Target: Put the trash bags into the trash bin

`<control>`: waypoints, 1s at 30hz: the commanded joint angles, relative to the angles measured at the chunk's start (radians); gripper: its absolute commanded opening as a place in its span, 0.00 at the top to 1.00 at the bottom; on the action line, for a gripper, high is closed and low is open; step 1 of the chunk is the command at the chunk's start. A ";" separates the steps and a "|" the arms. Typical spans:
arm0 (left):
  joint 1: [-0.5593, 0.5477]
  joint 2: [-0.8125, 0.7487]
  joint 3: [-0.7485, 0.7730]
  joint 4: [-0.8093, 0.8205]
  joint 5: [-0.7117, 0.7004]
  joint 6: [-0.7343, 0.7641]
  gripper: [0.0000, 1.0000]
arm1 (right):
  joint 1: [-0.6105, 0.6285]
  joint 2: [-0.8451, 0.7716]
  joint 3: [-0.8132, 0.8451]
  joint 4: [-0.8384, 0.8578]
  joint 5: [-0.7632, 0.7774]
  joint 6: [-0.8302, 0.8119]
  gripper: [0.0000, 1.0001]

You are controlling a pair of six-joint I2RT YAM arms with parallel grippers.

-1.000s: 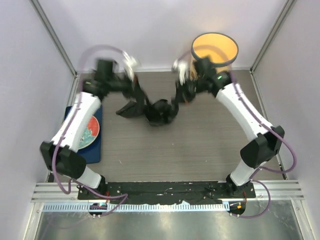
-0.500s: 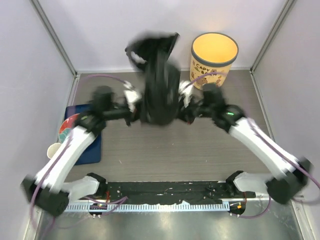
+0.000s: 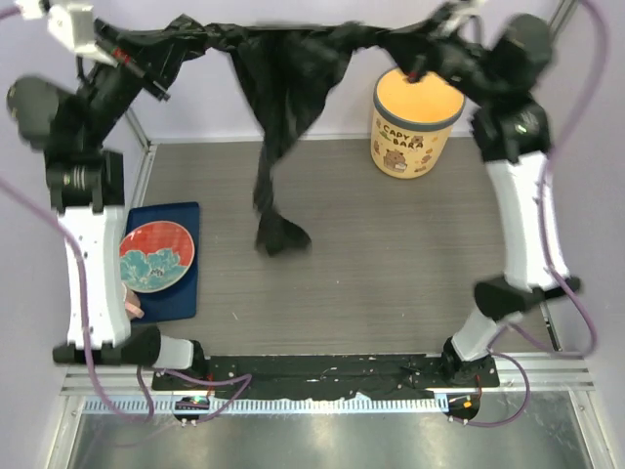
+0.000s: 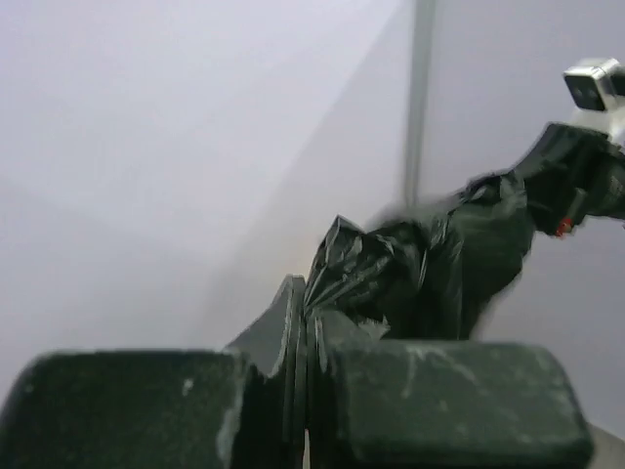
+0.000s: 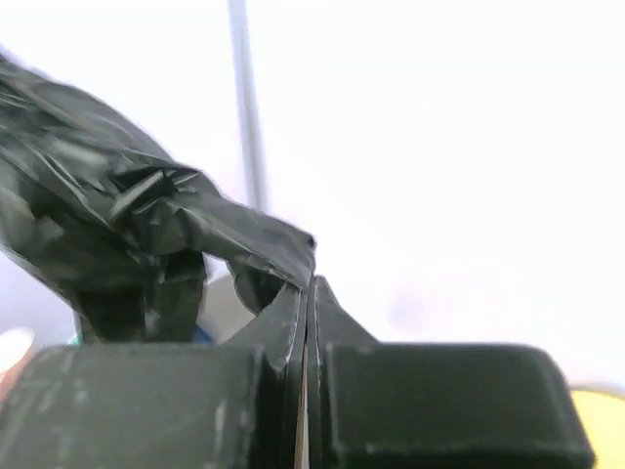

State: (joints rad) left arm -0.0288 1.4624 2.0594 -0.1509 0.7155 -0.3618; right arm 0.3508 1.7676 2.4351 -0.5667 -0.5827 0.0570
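A large crinkly black trash bag (image 3: 293, 78) is stretched high above the table between my two grippers, and its lower end hangs down to the tabletop (image 3: 278, 234). My left gripper (image 3: 156, 66) at the upper left is shut on one edge of it, and the left wrist view shows the film (image 4: 430, 259) pinched at the fingertips (image 4: 305, 311). At the upper right, my right gripper (image 3: 425, 57) is shut on the other edge (image 5: 137, 225), just above the trash bin (image 3: 415, 122). The bin is a cream-yellow bucket with capybara pictures, standing upright and open.
A blue mat (image 3: 186, 293) with a red and blue plate (image 3: 158, 256) lies at the left side of the table, with a small pale object (image 3: 132, 303) beside it. Enclosure walls and metal posts (image 3: 137, 137) ring the table.
Both arms have swung up and apart from low over the table. The bag went from a bunched heap to a sheet lifted and stretched wide between the grippers.
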 commanded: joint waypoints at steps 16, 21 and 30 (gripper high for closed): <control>-0.229 -0.189 -0.423 -0.188 0.203 0.210 1.00 | 0.165 -0.396 -0.673 0.116 0.086 -0.143 0.99; -0.413 -0.064 -0.291 -0.151 0.321 0.089 1.00 | 0.024 -0.499 -0.811 0.082 0.205 -0.163 0.99; -0.711 0.145 -0.160 -0.605 0.145 0.418 0.35 | -0.444 -0.744 -1.420 -0.088 0.553 -0.502 0.99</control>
State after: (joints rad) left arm -0.7612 1.5234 1.8431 -0.4294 0.9520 -0.1062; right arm 0.0662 1.0321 1.2324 -0.5064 -0.2287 -0.2493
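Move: My two hands still grip the trash bag and hold it high, its middle roughly 20 cm below my right hand and 15 cm to its left, about 27 cm below my left hand and 8 cm to its right. The trash bin stands some 18 cm ahead of my right hand, 14 cm to its right and 42 cm lower. From my left hand the bin is about 21 cm ahead, 37 cm right and 48 cm down. I whip the bag down once more with both hands, about 35 cm, drawing back slightly, then fling it up again by some 25 cm. From there both hands swing right and sink, turning clockwise: my right hand keeps its pinch and carries the bag about 20 cm right, while my left follows, pulls farther back, turns some 50 degrees in all and opens partway at the end. ##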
